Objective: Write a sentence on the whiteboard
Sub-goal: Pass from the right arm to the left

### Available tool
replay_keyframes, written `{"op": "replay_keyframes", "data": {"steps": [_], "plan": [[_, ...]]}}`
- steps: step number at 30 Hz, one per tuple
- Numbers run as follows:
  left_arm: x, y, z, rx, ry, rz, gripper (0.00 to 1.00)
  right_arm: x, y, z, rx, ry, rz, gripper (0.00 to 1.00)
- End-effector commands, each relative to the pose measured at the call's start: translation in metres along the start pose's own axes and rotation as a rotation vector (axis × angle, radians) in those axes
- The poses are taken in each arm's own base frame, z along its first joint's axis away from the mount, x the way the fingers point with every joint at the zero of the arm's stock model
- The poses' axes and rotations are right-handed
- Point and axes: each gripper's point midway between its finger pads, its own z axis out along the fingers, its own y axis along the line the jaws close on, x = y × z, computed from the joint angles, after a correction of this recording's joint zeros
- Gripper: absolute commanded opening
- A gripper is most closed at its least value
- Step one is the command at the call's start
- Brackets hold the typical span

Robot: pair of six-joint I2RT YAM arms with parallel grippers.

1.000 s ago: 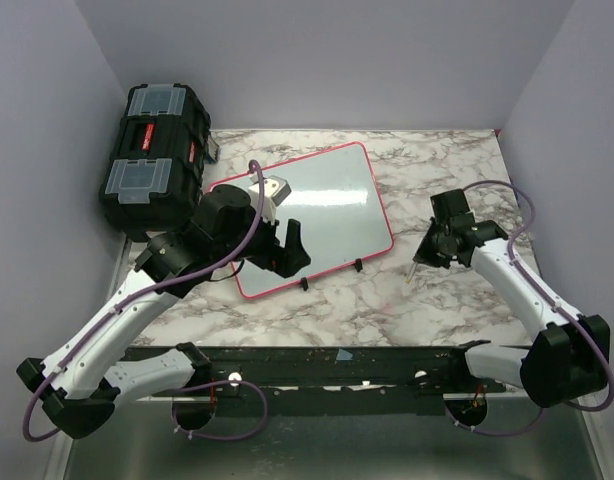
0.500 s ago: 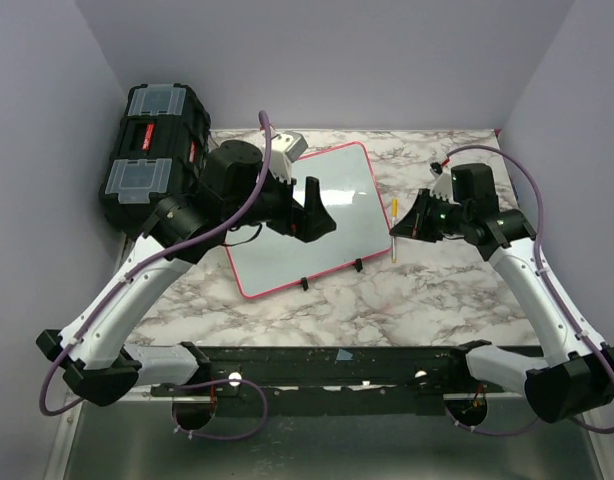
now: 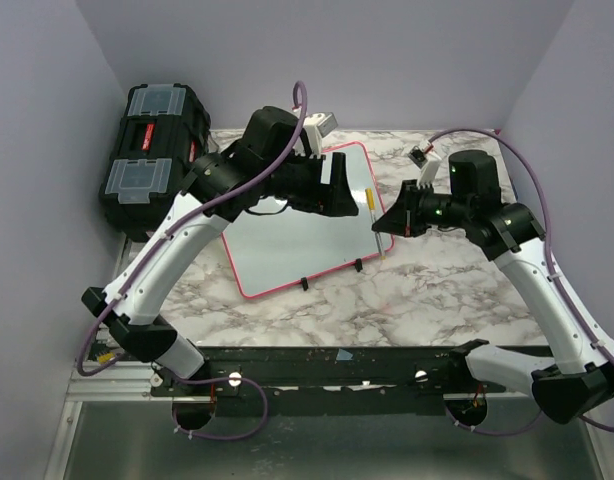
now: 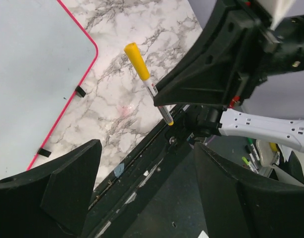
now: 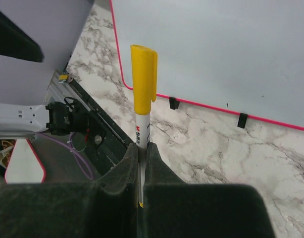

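The whiteboard [image 3: 287, 240] lies flat on the marble table, white with a pink-red frame and small black clips on its near edge; its surface [image 5: 216, 44] looks blank, and the sentence is not in view. My right gripper [image 5: 142, 153] is shut on a marker [image 5: 143, 84] with a yellow cap, held upright over the board's right edge [image 3: 374, 215]. My left gripper [image 4: 147, 198] hangs above the board's right side [image 3: 339, 190], open, nothing between its fingers. It faces the marker [image 4: 142, 74] from a short distance.
A black toolbox [image 3: 152, 160] stands at the table's back left, next to the board. The black mounting rail [image 3: 317, 365] runs along the near edge. Grey walls close in the left, back and right sides.
My left arm has swung up and to the right, across the board toward its right edge. My right gripper has risen and moved left with the marker, meeting it there.
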Motion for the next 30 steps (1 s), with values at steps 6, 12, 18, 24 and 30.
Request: {"op": "replay_keyframes", "data": {"steps": [6, 12, 18, 24, 30], "plan": [[0.007, -0.006, 0.016, -0.009, 0.119, -0.168, 0.73, -0.008, 0.031, 0.0, -0.034, 0.001, -0.136, 0.01], [0.008, -0.004, 0.023, -0.017, 0.134, -0.204, 0.69, -0.005, 0.042, 0.004, -0.03, 0.014, -0.169, 0.01], [0.009, 0.004, 0.036, -0.053, 0.142, -0.268, 0.58, -0.003, 0.051, 0.006, -0.049, 0.021, -0.196, 0.01], [0.004, 0.01, 0.042, -0.096, 0.133, -0.346, 0.54, -0.002, 0.055, 0.006, -0.061, 0.023, -0.209, 0.01], [0.002, 0.014, 0.042, -0.112, 0.123, -0.357, 0.44, -0.005, 0.061, 0.003, -0.078, 0.014, -0.22, 0.01]]}}
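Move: The marker's yellow cap lies about 7 cm to the left hand's right, 3 cm ahead and 5 cm below. The closed right fingertips holding the marker are some 8 cm right of that hand, 1 cm ahead and 10 cm below, with the whiteboard's middle 20 cm ahead, 8 cm left and 36 cm down. From the right hand, the open left fingers are 8 cm left, 1 cm back and 10 cm up. The marker, still pinched upright in the right fingers, is carried about 4 cm left with some drawing back and a slight early rise, then nearly halts. The left hand comes down and right some 5 cm in all, edging forward, tipping about 20 degrees further downward and narrowing its open fingers by over a third around the yellow cap; contact with the cap can't be made out. ##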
